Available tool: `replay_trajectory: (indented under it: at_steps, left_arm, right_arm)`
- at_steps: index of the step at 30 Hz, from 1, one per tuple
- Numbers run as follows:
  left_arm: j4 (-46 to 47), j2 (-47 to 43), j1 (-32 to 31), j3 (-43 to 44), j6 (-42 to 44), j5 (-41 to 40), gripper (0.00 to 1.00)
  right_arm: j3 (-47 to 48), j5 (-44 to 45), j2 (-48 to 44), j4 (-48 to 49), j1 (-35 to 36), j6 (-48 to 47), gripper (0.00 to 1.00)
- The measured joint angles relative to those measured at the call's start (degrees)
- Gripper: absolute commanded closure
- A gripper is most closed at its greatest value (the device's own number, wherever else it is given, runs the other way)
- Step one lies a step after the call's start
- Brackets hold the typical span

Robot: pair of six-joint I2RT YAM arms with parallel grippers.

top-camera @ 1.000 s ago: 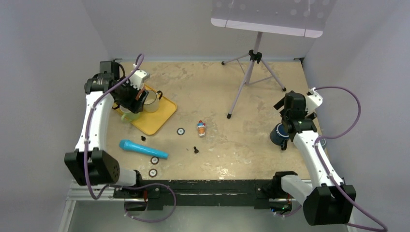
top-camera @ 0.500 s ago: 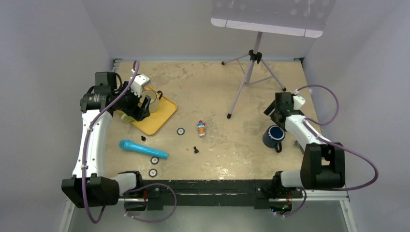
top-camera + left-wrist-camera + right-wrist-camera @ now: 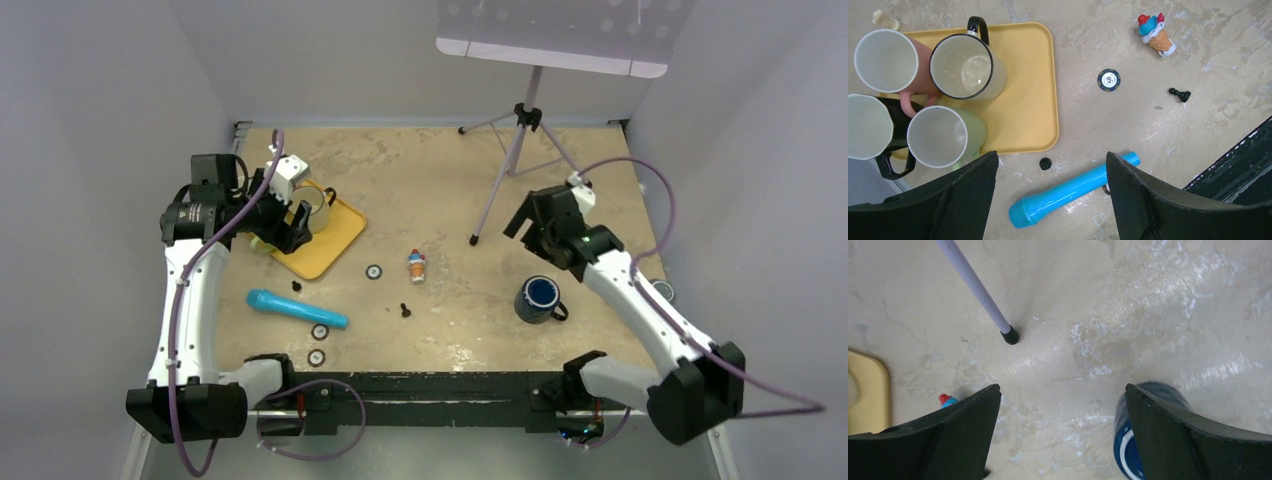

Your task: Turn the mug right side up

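Note:
The dark blue mug [image 3: 538, 298] stands on the table right of centre with its handle toward the front right. A round blue face ringed in white is turned up; I cannot tell whether it is mouth or base. My right gripper [image 3: 540, 235] hovers open behind and above it, apart from it. In the right wrist view the mug [image 3: 1125, 440] shows half hidden behind the right finger, and my right gripper [image 3: 1063, 387] has only bare table between its jaws. Over the tray's front edge my left gripper [image 3: 292, 228] [image 3: 1051, 155] hangs open and empty.
A yellow tray [image 3: 1028, 115] holds pink [image 3: 885, 60], cream [image 3: 962, 65], black [image 3: 870, 127] and green [image 3: 940, 135] mugs, mouths up. A blue microphone [image 3: 1073, 190], poker chip [image 3: 1109, 80], black pawn [image 3: 1179, 93] and ice-cream toy [image 3: 1154, 35] lie loose. A tripod foot [image 3: 1009, 335] stands behind the mug.
The right arm has swung from the mug at the far right toward the left. The mug now stands farther left and nearer. The left gripper shifted slightly over the tray.

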Motion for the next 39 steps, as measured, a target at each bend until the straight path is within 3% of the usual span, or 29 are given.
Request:
replay_trajectory:
  at_steps: [6,12,17,21,27,36,39]
  left_arm:
    - [-0.15,-0.11,0.0,0.0,0.02,1.42,0.18]
    - [-0.57,-0.7,0.0,-0.02,0.02,2.78,0.18]
    - [-0.87,-1.68,0.0,-0.42,0.15,3.78,0.18]
    - [-1.31,-2.1,0.0,-1.05,0.28,4.59,0.18]
    - [-1.36,-2.16,0.0,-1.22,1.07,5.51,0.18]
    - [-1.38,-2.16,0.0,-1.22,1.09,5.81,0.18]
    - [-1.38,-2.16,0.0,-1.22,1.07,5.81,0.18]
  right_arm:
    - [-6.34,-3.1,-18.56,-8.52,-10.34,15.37,0.16]
    - [-12.68,-4.61,-29.51,-16.22,-16.33,28.5,0.18]
    - [-19.39,-9.77,-27.17,-16.68,-27.32,30.29,0.17]
    - [-23.98,-13.25,-23.96,-16.94,-29.31,31.52,0.18]
    - [-28.04,-17.92,-26.4,-11.91,-29.66,34.84,0.25]
    - [-30.82,-21.51,-22.47,-3.69,-29.66,36.48,0.51]
    - [-30.51,-23.69,-16.11,1.36,-29.64,35.3,0.67]
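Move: The upside-down blue mug stands about 10 cm back from the right hand, some 5 cm to its right and 11 cm below, with its handle pointing right and slightly back. The near tripod foot is roughly 7 cm left of the hand and 2 cm farther out. The ice cream toy lies about 17 cm to the hand's left and 3 cm back. From the idle left hand the mug is some 44 cm right, 6 cm back and 21 cm lower. The mug's handle is what the right hand swings round for: after a small rise the hand sweeps back about 12 cm and 10 cm right, sinking beside the mug. It turns clockwise some 45 degrees and rolls its left side up, then eases forward and left 3–4 cm, still lowering, as the wide-open fingers close to about half around the handle. ##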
